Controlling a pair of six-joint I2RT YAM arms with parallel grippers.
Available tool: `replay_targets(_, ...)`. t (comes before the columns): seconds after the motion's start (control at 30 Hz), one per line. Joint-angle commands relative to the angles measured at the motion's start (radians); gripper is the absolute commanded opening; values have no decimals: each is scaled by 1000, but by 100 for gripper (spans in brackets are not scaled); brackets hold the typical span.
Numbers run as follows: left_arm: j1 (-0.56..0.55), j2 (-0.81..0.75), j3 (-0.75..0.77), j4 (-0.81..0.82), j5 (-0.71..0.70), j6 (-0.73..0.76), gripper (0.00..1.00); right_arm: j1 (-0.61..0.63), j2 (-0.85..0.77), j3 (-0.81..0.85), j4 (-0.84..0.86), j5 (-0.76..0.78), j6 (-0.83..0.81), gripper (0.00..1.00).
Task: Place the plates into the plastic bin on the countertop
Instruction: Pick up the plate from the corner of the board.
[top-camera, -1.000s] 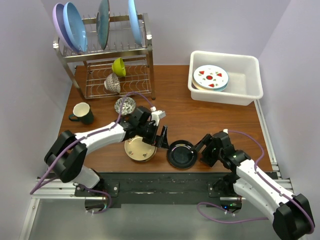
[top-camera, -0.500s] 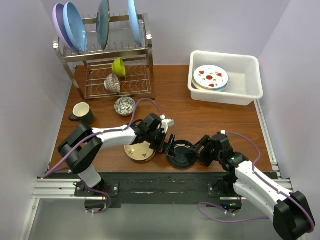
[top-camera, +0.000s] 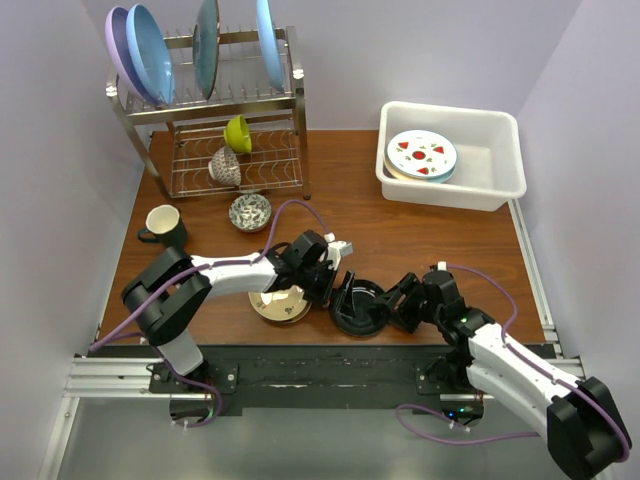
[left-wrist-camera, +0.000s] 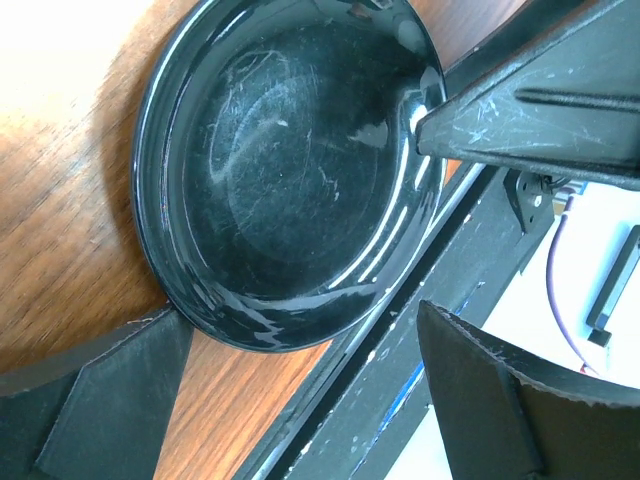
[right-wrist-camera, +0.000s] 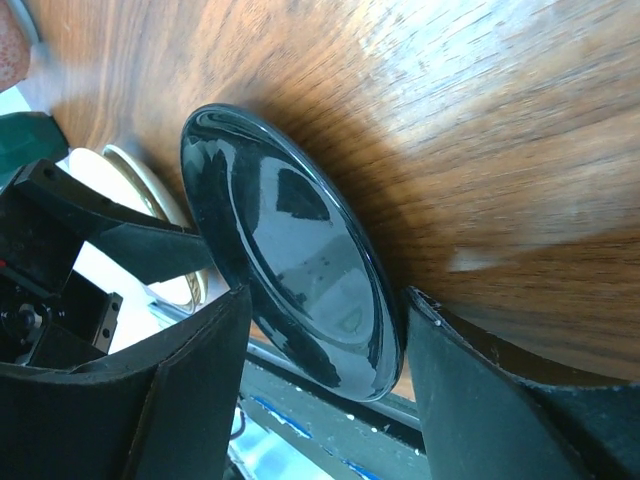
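A glossy black plate (top-camera: 360, 305) (left-wrist-camera: 290, 170) (right-wrist-camera: 300, 270) sits tilted at the countertop's (top-camera: 400, 230) front edge, just short of overhanging it. My left gripper (top-camera: 337, 288) (left-wrist-camera: 300, 325) is open, one finger (left-wrist-camera: 110, 400) against the plate's left rim and the other just inside the table edge. My right gripper (top-camera: 397, 300) (right-wrist-camera: 328, 300) straddles the plate's right rim, jaws narrowed close on both sides. A gold-tan plate (top-camera: 278, 303) lies to the left. The white plastic bin (top-camera: 495, 140) at the back right holds a red-spotted plate (top-camera: 421, 155).
A steel wire rack (top-camera: 215, 100) at the back left carries upright blue and lilac plates and a lime-green bowl (top-camera: 238, 133). A patterned bowl (top-camera: 250, 211) and a dark mug (top-camera: 165, 226) stand before it. A black rail (top-camera: 320, 365) borders the table's front.
My left gripper moved right, off the gold-tan plate, to the black plate's left rim. My right gripper slid left onto the plate's right rim while its jaws narrowed. The plate tipped and shifted slightly.
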Motion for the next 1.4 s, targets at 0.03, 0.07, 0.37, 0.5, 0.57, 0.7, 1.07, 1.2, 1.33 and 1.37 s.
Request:
replay_targets(0.03,-27,21,-1,65,11,-30,97,14,14,-58,48,-10,14,61)
replay_targets(0.07,-30,22,0,68,9,-32,97,17,14,-61,53,-10,16,61)
replay_targets(0.37,-48,36,17,71,11,-38,97,26,16,-86,119,-11,25,46)
replay_targets(0.5,-62,37,22,74,11,-45,97,30,13,-86,122,-10,25,42)
replay_targets(0.57,-66,41,26,74,9,-47,97,30,8,-86,123,-10,25,40)
replay_targets(0.7,-77,48,40,70,8,-42,96,32,-7,-81,116,-8,25,29)
replay_targets(1.07,-79,14,80,-24,-67,7,97,32,-67,-71,51,3,17,3)
replay_targets(1.2,-77,-7,88,-39,-104,10,97,32,-82,-49,27,10,10,0)
replay_targets(1.33,-77,-25,117,-105,-156,43,97,30,-79,-22,-5,15,-6,0)
replay_targets(1.37,-77,-30,132,-119,-167,50,97,30,-76,-17,-6,15,-7,0)
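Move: The black plate's middle lies about 5 cm to the right of my left hand and 1 cm back, some 2 cm below it; from my right hand it is about 6 cm to the left, 1 cm back and a little below. Its right rim already stands between my part-open right fingers. The cream plates sit about 14 cm left of my left hand and 2 cm ahead; the white bin is about 34 cm ahead of my right hand and 14 cm to its right. My right hand closes on the black plate's right rim, one finger over its face and one behind, sinking about 1 cm as it shuts, then rising again with the rim pinched. Against its left rim my left hand, fingers kept wide open, edges right and slightly back by some 1.5 cm, then eases back a touch and rolls slightly, to brace the plate. ##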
